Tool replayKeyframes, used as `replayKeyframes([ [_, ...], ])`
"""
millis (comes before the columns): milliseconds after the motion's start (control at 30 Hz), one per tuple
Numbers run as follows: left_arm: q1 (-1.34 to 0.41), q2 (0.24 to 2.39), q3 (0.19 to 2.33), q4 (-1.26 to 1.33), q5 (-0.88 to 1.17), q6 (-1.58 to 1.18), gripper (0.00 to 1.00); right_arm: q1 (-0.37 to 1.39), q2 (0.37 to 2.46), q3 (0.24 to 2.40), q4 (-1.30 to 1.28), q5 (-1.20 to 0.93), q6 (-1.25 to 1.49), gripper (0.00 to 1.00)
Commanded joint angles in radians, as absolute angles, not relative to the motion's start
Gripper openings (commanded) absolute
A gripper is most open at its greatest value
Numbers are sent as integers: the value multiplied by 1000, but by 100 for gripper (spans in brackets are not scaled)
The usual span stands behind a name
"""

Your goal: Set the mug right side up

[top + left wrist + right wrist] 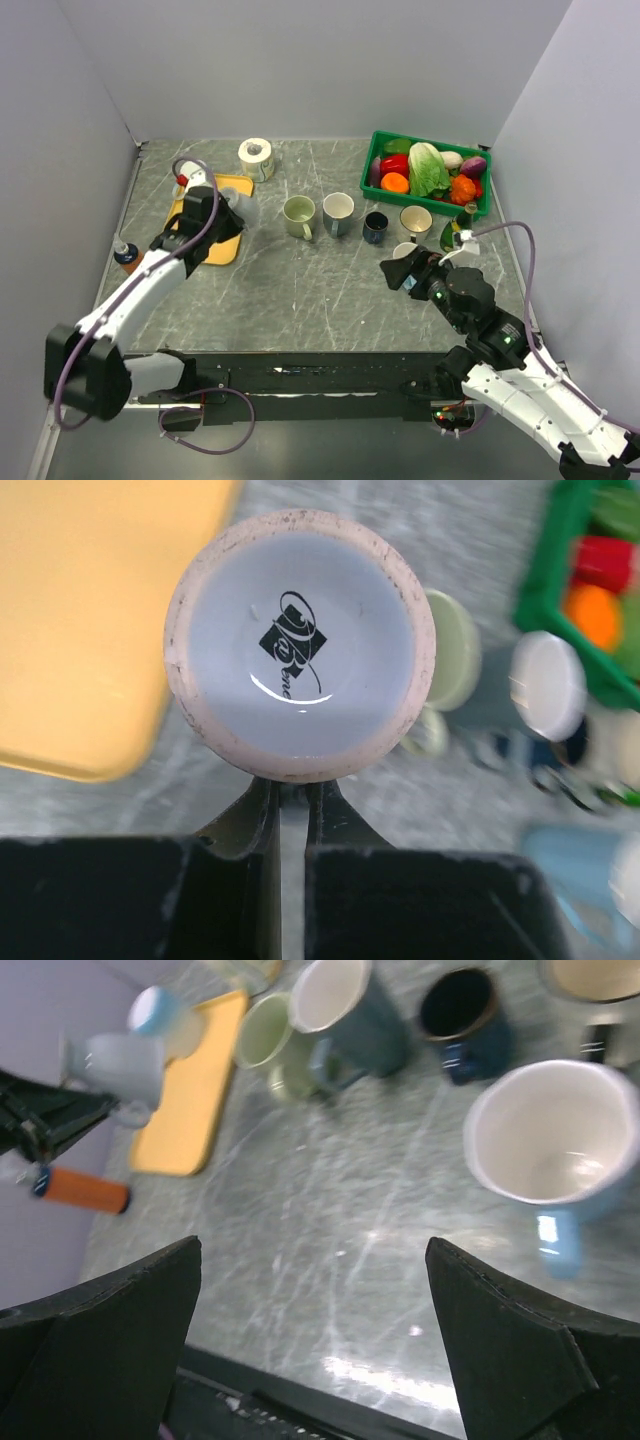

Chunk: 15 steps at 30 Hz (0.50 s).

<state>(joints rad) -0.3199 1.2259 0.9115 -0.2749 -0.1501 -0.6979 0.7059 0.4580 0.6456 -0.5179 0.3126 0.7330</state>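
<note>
A pale lavender mug [300,645] hangs above the table beside the yellow tray [222,250]. Its base, with a black logo, faces the left wrist camera. My left gripper [292,790] is shut on the mug's handle, which is mostly hidden between the fingers. From above, the mug [234,207] shows just right of the left gripper [212,203]. In the right wrist view it [125,1060] appears at the far left, off the table. My right gripper [400,272] stands open and empty over the table [310,1250], near a light blue mug [545,1145].
Upright mugs stand in a row: green [298,215], grey-blue [338,212], dark blue [375,226], beige [416,222]. A green crate of vegetables [383,142] is at the back right. A paper roll [256,157] and an orange bottle [125,257] are on the left.
</note>
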Motion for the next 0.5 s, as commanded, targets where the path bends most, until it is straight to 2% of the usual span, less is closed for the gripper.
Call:
replayKeyframes([
  [0,-377,1062,888,-132,40,-764,1,701,494,591,-299,108,724,100],
  [267,-420,846,815,-42,211,-880,1,730,607,548,-56,-69,811,100],
  [467,-443,831,824,89,417,-922,1,776,646,531,113,-139,821,100],
])
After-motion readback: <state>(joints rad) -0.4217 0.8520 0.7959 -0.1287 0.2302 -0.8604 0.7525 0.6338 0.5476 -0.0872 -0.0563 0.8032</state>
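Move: Out beyond the left hand's closed fingers is the held mug, bottom-up, gripped by its handle; it is being taken to the open right gripper, roughly 32 cm to the right, 14 cm nearer the base and 5 cm higher. The green mug stands 13 cm ahead and 10 cm right, 12 cm below; the grey mug 10 cm right of that. From the right hand the held mug is about 17 cm ahead, 31 cm left, 4 cm lower; the light blue mug is 13 cm ahead, 8 cm right, 17 cm below. Lifting about 11 cm while drawing back some 9 cm and right 8 cm, the left hand brings the mug towards the right gripper, keeping its pinch on the handle; the wrist rolls left side down, swings clockwise and tips its fingers up. The right hand comes to meet it, nearly level and about 10 cm left, turning some 20 degrees counter-clockwise, left side rising slightly, fingers staying wide open. ##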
